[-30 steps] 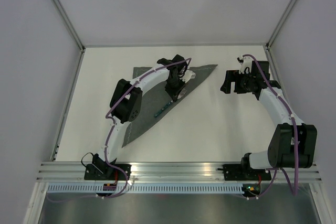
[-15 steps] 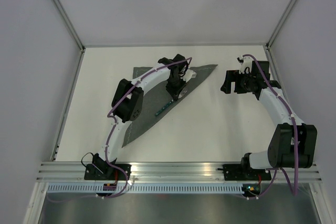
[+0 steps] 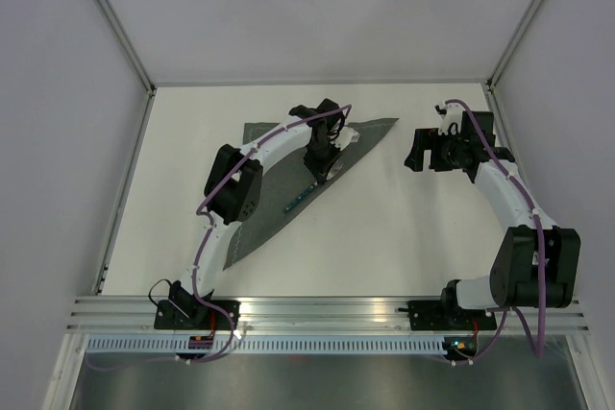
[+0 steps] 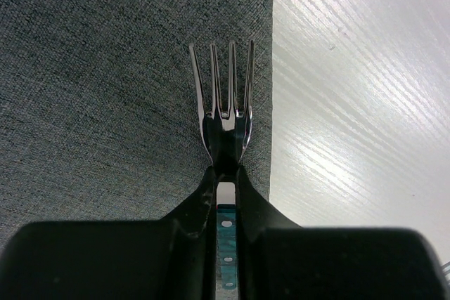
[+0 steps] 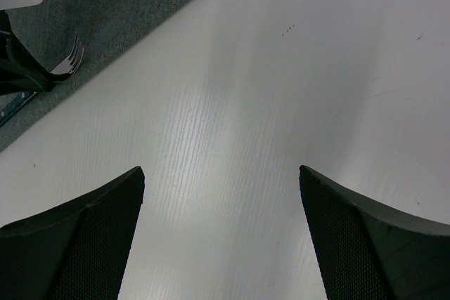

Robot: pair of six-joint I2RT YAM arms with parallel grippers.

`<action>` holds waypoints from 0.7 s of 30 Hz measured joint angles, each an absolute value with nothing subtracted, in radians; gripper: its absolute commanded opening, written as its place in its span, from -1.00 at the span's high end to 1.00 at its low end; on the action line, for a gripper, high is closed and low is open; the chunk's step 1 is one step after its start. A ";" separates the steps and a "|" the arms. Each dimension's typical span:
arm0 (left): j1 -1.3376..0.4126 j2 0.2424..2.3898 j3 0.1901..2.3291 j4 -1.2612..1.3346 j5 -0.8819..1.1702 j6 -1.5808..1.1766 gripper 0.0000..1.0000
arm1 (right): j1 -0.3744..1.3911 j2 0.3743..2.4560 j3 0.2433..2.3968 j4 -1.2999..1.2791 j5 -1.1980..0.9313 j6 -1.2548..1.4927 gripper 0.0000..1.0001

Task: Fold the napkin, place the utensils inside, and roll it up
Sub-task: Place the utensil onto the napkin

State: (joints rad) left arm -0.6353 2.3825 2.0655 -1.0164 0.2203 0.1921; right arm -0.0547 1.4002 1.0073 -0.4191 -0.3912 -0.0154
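Note:
The dark grey napkin (image 3: 279,172) lies folded into a triangle left of the table's middle. My left gripper (image 3: 325,168) is shut on the neck of a fork (image 4: 225,103) with a teal handle (image 3: 300,197). The fork's tines point along the napkin (image 4: 105,68), just inside its long folded edge. In the left wrist view the left gripper (image 4: 226,173) pinches the fork, and the riveted handle shows between its fingers. My right gripper (image 3: 415,151) hovers open over bare table to the napkin's right. In the right wrist view the right gripper (image 5: 221,173) holds nothing, and the fork's tines (image 5: 70,57) show at far left.
White table top (image 3: 384,228) runs to the right of and in front of the napkin. Grey walls with metal frame posts (image 3: 125,40) close in the back and sides. An aluminium rail (image 3: 327,309) carries both arm bases at the near edge.

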 measured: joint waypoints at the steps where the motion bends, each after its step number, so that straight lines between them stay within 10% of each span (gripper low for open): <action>1: -0.635 2.383 2.065 -1.016 0.220 0.192 0.73 | -0.056 1.400 1.007 -0.419 -0.391 -0.015 -0.91; 21: -0.637 2.382 2.104 -1.015 0.213 0.186 -0.02 | -0.063 1.400 1.007 -0.419 -0.392 -0.016 -0.91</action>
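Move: The left fingers already pinch the fork at its neck, down on the folded napkin; the fork's middle lies about 1 cm back and 1 cm to the left of the hand, at practically its height. The napkin's middle is some 3 cm ahead and 8 cm to the left, its far right corner about 17 cm ahead and 18 cm to the right. From the idle right hand the fork is roughly 27 cm to the left, level with it, and 12 cm below. Staying low over the napkin, the left hand first opens its fingers from nearly shut to almost half open, letting go of the fork's neck to either side. Still opening, it then eases up about 1 cm and forward nearly as much, with a slight drift right and hardly any tilt. ##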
